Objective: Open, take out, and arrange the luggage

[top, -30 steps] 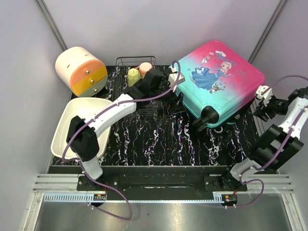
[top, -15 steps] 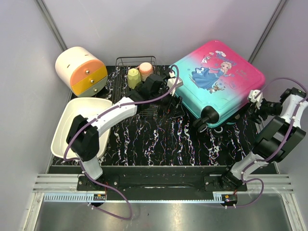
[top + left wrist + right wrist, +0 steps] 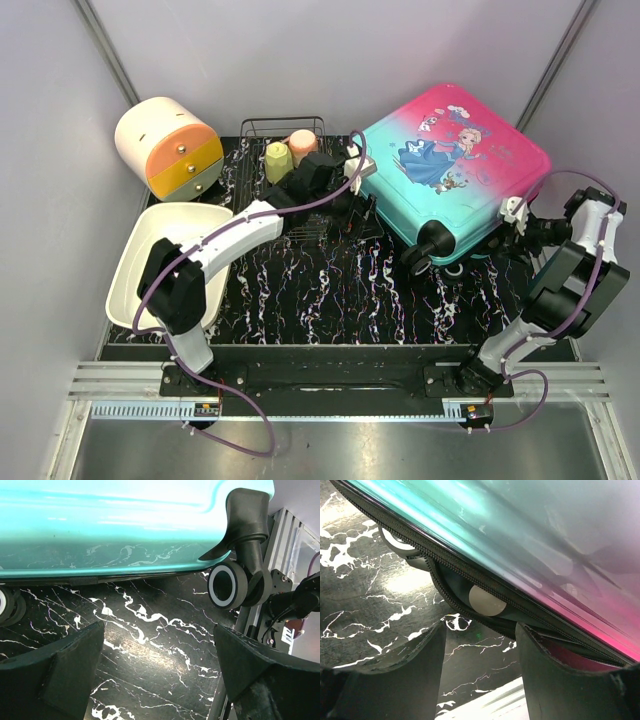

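The luggage [image 3: 455, 170], hot pink fading to teal with a cartoon girl print, lies lid up at the back right of the black marbled mat. My left gripper [image 3: 352, 200] is open and empty at its left side. In the left wrist view its teal wall [image 3: 115, 525] and a black wheel [image 3: 230, 585] lie ahead of the open gripper [image 3: 160, 665]. My right gripper [image 3: 515, 222] is open at the luggage's right edge. In the right wrist view the gripper [image 3: 480, 670] sits just under the zipper edge [image 3: 450, 565], where a gap shows dark lining and a white disc [image 3: 487, 601].
A white-and-orange round drawer box [image 3: 168, 147] stands at the back left. A wire rack [image 3: 285, 150] with a yellow and a pink cup is behind my left arm. A white tray [image 3: 165, 262] lies at the left. Metal rails [image 3: 540, 255] border the mat's right side.
My right gripper has moved left, up to the luggage's right edge. My left gripper has shifted slightly back along the luggage's left side. The luggage has not moved.
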Robot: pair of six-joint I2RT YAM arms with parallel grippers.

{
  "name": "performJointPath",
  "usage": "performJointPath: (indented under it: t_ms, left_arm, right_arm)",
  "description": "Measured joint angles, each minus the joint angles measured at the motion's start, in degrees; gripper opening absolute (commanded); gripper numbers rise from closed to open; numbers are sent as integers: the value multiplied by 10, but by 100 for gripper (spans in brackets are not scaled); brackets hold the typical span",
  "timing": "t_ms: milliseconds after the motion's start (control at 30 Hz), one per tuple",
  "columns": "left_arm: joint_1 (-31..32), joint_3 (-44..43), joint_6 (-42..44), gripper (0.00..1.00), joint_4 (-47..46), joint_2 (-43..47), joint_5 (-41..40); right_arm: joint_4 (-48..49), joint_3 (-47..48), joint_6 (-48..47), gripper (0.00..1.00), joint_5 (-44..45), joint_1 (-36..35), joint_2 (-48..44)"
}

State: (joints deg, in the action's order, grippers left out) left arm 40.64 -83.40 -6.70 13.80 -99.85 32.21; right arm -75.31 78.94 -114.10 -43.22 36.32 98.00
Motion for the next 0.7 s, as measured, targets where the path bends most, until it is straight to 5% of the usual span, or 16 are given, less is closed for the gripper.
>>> performJointPath:
  t_ms: [400,600,700]
  left_arm:
    - [-1,7,-40,92,-2,-2,-30]
    - [-44,10,-121,95,-15,-5,-89]
    - [-68,2,-166,95,-42,-23,-85]
  right_arm:
    - [99,-79,-17,53,27,-19,-56]
    - [170,-129,-24,37,49,-33,-97]
    - [201,-147,-30,17,69,-48,-116]
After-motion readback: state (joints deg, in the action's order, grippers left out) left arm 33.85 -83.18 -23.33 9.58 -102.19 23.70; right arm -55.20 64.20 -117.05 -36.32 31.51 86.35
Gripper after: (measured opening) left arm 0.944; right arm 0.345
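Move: The luggage's zip edge lies right at the right fingertips, about 2 cm ahead and 2 cm left, a touch lower; the luggage's near upper wheel is some 17 cm left of that hand and level in reach, the near lower wheel some 12 cm left and 5 cm back. From the left hand the far upper wheel is about 14 cm ahead and 2 cm left, the near upper wheel 14 cm right and 4 cm back. Tilting roughly 20 degrees so the fingers point more steeply down, the right hand eases barely a centimetre forward and down at the zip edge while its fingers close to about half their gap. After a brief hover, the left hand sweeps forward and somewhat left, about 8 cm, along the teal end towards the far upper wheel, swinging counter-clockwise, fingers wide open. ##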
